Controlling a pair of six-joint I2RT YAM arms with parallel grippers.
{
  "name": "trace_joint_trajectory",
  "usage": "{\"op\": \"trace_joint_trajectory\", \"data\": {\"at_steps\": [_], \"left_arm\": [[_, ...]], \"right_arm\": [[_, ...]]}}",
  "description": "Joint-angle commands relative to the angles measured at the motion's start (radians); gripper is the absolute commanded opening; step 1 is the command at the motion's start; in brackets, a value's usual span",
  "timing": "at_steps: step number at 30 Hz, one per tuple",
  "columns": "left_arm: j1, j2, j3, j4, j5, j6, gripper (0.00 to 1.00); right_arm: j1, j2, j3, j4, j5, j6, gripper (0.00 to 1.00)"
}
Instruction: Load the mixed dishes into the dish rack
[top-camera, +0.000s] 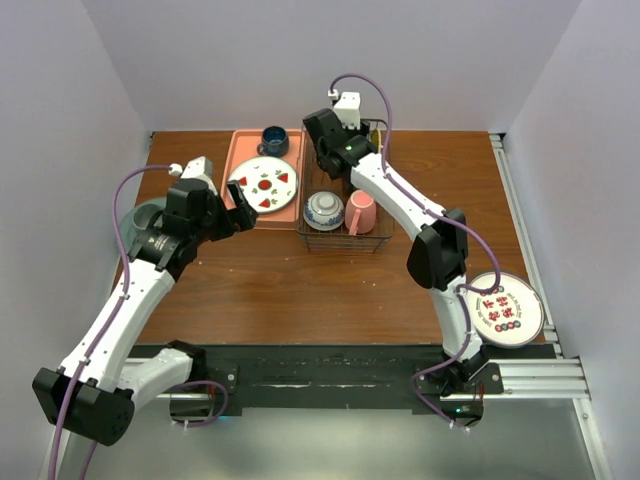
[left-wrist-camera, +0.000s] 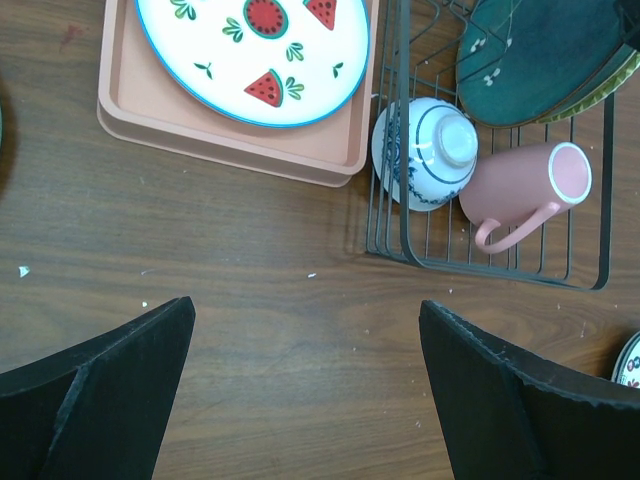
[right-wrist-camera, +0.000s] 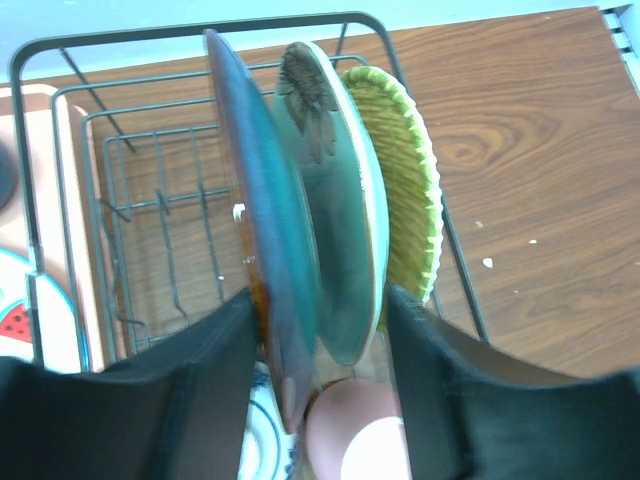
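Observation:
The dark wire dish rack (top-camera: 345, 243) stands right of the pink tray. In it a blue-and-white bowl (top-camera: 323, 210) and a pink mug (top-camera: 360, 212) lie at the front. Two teal plates (right-wrist-camera: 275, 200) (right-wrist-camera: 345, 230) and a yellow woven plate (right-wrist-camera: 408, 190) stand on edge behind. My right gripper (right-wrist-camera: 320, 300) hangs over the rack, jaws apart astride both teal plates, the left finger against the nearer, blurred one. A watermelon plate (top-camera: 265, 185) lies on the tray. My left gripper (left-wrist-camera: 305, 308) is wide open over bare wood, holding nothing.
The pink tray (top-camera: 240, 150) also carries a dark blue cup (top-camera: 274, 140). A white plate with red marks (top-camera: 503, 310) lies at the table's right front edge. A teal dish (top-camera: 140, 215) sits half hidden under my left arm. White walls enclose the table.

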Motion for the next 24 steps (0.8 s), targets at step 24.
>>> {"op": "trace_joint_trajectory", "data": {"at_steps": [24], "left_arm": [[-0.004,0.096,-0.033,0.163,0.173,0.087,1.00]], "right_arm": [[-0.053,-0.380,-0.103,-0.152,-0.316,0.163,0.79]]}}
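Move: The dark blue plate stands upright in the rack between my right fingers, its middle about 5 cm ahead, 2 cm left and 5 cm below my hand. The pale green plate is 4 cm to its right and the yellow-green one 7 cm to its right, both level with it. The blue-and-white bowl lies 12 cm nearer me and 5 cm left of the blue plate, low down. From my left hand the blue plate is roughly 18 cm ahead and 21 cm right. I spread my right fingers wider still, clear of both faces of the blue plate, and lift away, slowly at first and then fast, some 12 cm up and 5 cm back out of the rack. As it leaves, the hand rolls its left side up and swings a little counter-clockwise. My empty, open left hand sinks about 3 cm and shifts right over the bare table. ##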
